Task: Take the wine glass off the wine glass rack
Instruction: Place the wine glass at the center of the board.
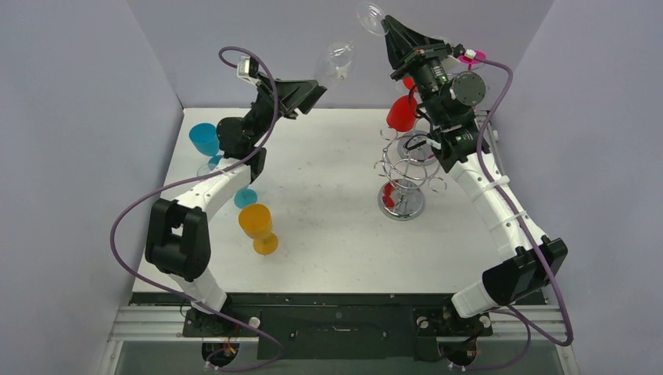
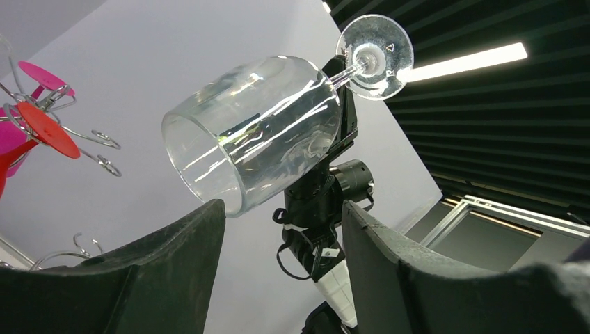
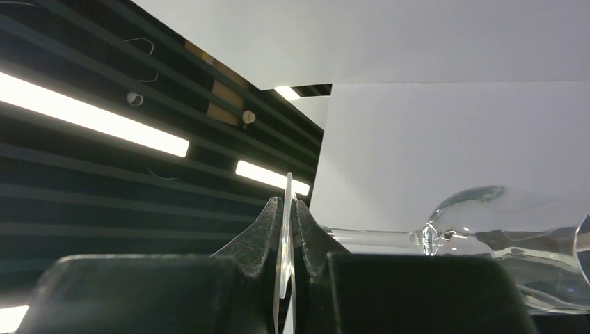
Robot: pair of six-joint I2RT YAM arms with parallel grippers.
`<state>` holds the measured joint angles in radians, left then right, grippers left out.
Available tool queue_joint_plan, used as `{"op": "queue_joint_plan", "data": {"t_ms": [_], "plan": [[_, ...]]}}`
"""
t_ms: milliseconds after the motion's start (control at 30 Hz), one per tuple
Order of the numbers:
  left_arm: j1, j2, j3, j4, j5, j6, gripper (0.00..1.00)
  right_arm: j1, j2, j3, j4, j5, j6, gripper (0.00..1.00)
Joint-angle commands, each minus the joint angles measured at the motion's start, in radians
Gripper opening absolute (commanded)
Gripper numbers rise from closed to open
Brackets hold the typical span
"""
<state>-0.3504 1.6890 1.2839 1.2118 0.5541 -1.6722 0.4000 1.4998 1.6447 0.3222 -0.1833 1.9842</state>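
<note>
A clear wine glass (image 1: 335, 62) hangs high in the air, lying on its side, clear of the wire wine glass rack (image 1: 403, 176). My right gripper (image 1: 387, 27) is shut on the edge of its round foot (image 3: 286, 236); the stem (image 3: 369, 238) runs off to the left toward the bowl. In the left wrist view the bowl (image 2: 257, 129) hovers just above my left gripper (image 2: 282, 209), which is open. The rim is close to the left finger (image 2: 181, 264), and no part of the glass lies between the two fingers.
A red glass (image 1: 403, 113) and a pink one (image 2: 42, 75) hang on the rack. On the table's left stand a blue glass (image 1: 205, 139) and an orange glass (image 1: 258, 226). Grey walls enclose the table.
</note>
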Motion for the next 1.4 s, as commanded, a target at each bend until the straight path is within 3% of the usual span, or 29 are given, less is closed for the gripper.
{"op": "queue_joint_plan", "data": {"t_ms": [0, 400, 867, 933, 1133, 1333, 1367], "plan": [[-0.009, -0.037, 0.099, 0.129, -0.013, -0.009, 0.57, 0.009, -0.011, -0.034, 0.077, -0.040, 0.043, 0.00], [-0.005, -0.079, 0.124, -0.049, 0.018, 0.253, 0.54, 0.010, -0.031, -0.095, 0.145, -0.067, 0.107, 0.00], [0.028, -0.067, 0.125, 0.008, 0.024, 0.269, 0.53, 0.001, -0.049, -0.118, 0.175, -0.086, 0.144, 0.00], [0.029, -0.063, 0.116, 0.056, 0.014, 0.227, 0.49, -0.002, -0.041, -0.124, 0.183, -0.086, 0.147, 0.00], [0.031, -0.055, 0.102, 0.195, -0.018, 0.046, 0.25, -0.010, -0.039, -0.164, 0.201, -0.095, 0.130, 0.00], [0.033, -0.144, 0.077, -0.022, 0.018, 0.084, 0.00, -0.035, -0.099, -0.219, 0.103, -0.094, -0.025, 0.00], [0.035, -0.157, 0.075, -0.062, 0.024, 0.120, 0.00, -0.039, -0.106, -0.221, 0.068, -0.094, -0.047, 0.00]]}}
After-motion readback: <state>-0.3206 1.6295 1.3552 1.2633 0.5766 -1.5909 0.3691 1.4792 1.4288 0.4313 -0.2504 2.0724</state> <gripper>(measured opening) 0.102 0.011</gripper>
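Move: The clear wine glass's bowl is about 4 cm to the right of the open left gripper, 3 cm above it and 2 cm ahead. From the right gripper, which already pinches the foot, that bowl lies roughly 7 cm left, 9 cm below and 1 cm ahead. The foot is some 9 cm right, 10 cm above and 1 cm ahead of the left gripper; the red glass on the rack is about 16 cm right, 12 cm ahead and 18 cm below. Hold the left gripper half open near the bowl at first, drifting barely a centimetre, then carry it up about 5 cm and back 3, slightly left, tilting it some 15 degrees and closing the fingers to pinch the bowl's wall at the rim. Keep the foot in the right gripper and lower it about 6 cm, mostly at the end, edging forward. ##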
